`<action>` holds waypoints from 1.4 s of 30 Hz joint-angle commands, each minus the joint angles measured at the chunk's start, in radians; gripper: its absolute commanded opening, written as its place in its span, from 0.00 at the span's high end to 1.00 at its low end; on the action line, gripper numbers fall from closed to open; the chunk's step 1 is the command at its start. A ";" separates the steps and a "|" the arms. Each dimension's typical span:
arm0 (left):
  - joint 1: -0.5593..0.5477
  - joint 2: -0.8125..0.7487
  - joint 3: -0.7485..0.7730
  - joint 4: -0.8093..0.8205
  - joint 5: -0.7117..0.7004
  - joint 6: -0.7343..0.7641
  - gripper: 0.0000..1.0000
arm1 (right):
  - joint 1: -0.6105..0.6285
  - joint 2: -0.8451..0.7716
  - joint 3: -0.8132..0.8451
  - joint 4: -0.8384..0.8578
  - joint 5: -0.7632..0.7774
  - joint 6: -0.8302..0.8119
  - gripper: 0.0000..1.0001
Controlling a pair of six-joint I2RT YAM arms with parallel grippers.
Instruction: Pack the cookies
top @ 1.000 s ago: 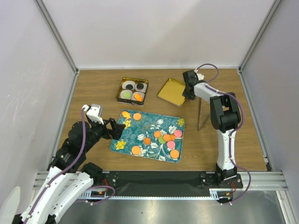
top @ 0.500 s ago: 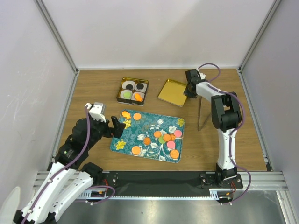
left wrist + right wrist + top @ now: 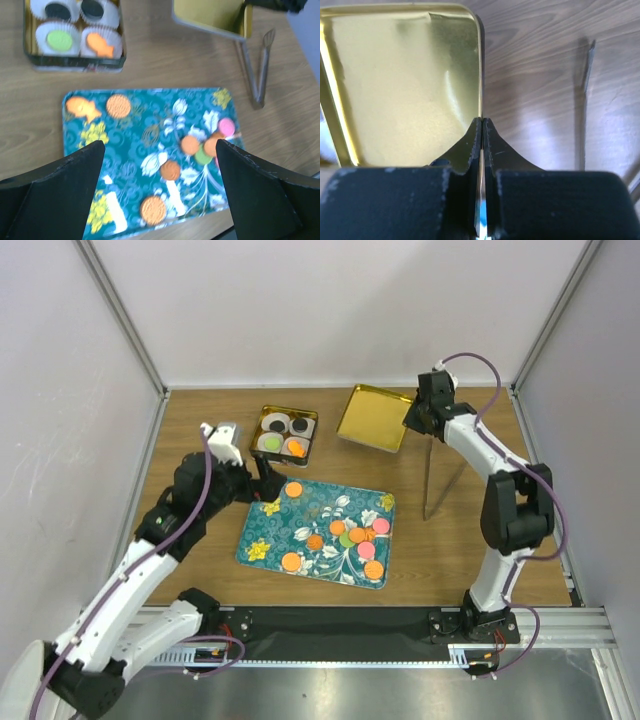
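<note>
Several cookies [image 3: 355, 536], orange, green and pink discs, lie on a teal floral tray [image 3: 320, 508]; a fish-shaped orange one [image 3: 82, 108] lies at its far left corner. A gold tin [image 3: 256, 441] behind the tray holds four white cups with cookies in them. My left gripper [image 3: 268, 474] is open and empty, above the tray's far left corner; in the left wrist view [image 3: 159, 150] the tray [image 3: 145, 130] lies between its fingers. My right gripper [image 3: 414, 421] is shut on the edge of the gold lid [image 3: 374, 418], held tilted off the table; the right wrist view [image 3: 482, 121] shows the lid [image 3: 405, 85].
Metal tongs [image 3: 428, 478] lie on the wooden table right of the tray, also in the left wrist view [image 3: 255, 70]. White walls with metal posts close in the table on three sides.
My left arm has reached forward, its gripper moving from the tray's left side to its far left corner near the tin. My right gripper has lifted the lid.
</note>
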 commanded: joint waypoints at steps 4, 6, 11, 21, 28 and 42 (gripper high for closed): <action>0.007 0.166 0.156 0.141 0.072 -0.041 0.00 | 0.078 -0.205 -0.133 0.057 -0.118 -0.006 1.00; 0.034 0.246 0.205 0.140 0.138 -0.040 0.00 | 0.100 -0.275 -0.177 0.072 -0.166 -0.003 1.00; 0.132 0.367 0.222 0.224 0.337 -0.089 0.00 | 0.168 -0.374 -0.221 0.086 -0.249 0.020 1.00; 0.177 0.437 0.185 0.405 0.551 -0.214 0.00 | 0.265 -0.423 -0.245 0.118 -0.318 0.062 1.00; 0.179 0.446 0.152 0.428 0.566 -0.243 0.08 | 0.288 -0.422 -0.251 0.135 -0.315 0.076 1.00; 0.179 0.452 0.130 0.416 0.575 -0.249 0.34 | 0.290 -0.403 -0.248 0.135 -0.304 0.059 1.00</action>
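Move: The gold lid, already pinched at its right edge by the right fingers and off the table, has its middle about 8 cm left of the right hand, roughly level in height. From the empty, open left hand it lies some 22 cm ahead, 25 cm right and 10 cm lower. The cookie box stands about 34 cm left of the right hand, level with it forward, 11 cm below; the cookie tray's middle is 5 cm back and 7 cm right of the left hand, 23 cm lower. The gold lid, kept pinched by its right edge, is brought by the right hand about 15 cm left and as far back, rising some 9 cm and turning nearly 30 degrees counter-clockwise with its left side tipping up, then held still. The left hand reaches about 8 cm forward and 7 cm right to meet the lid's left part, rolls its left side down, and starts closing its fingers there, to roughly two thirds open. ##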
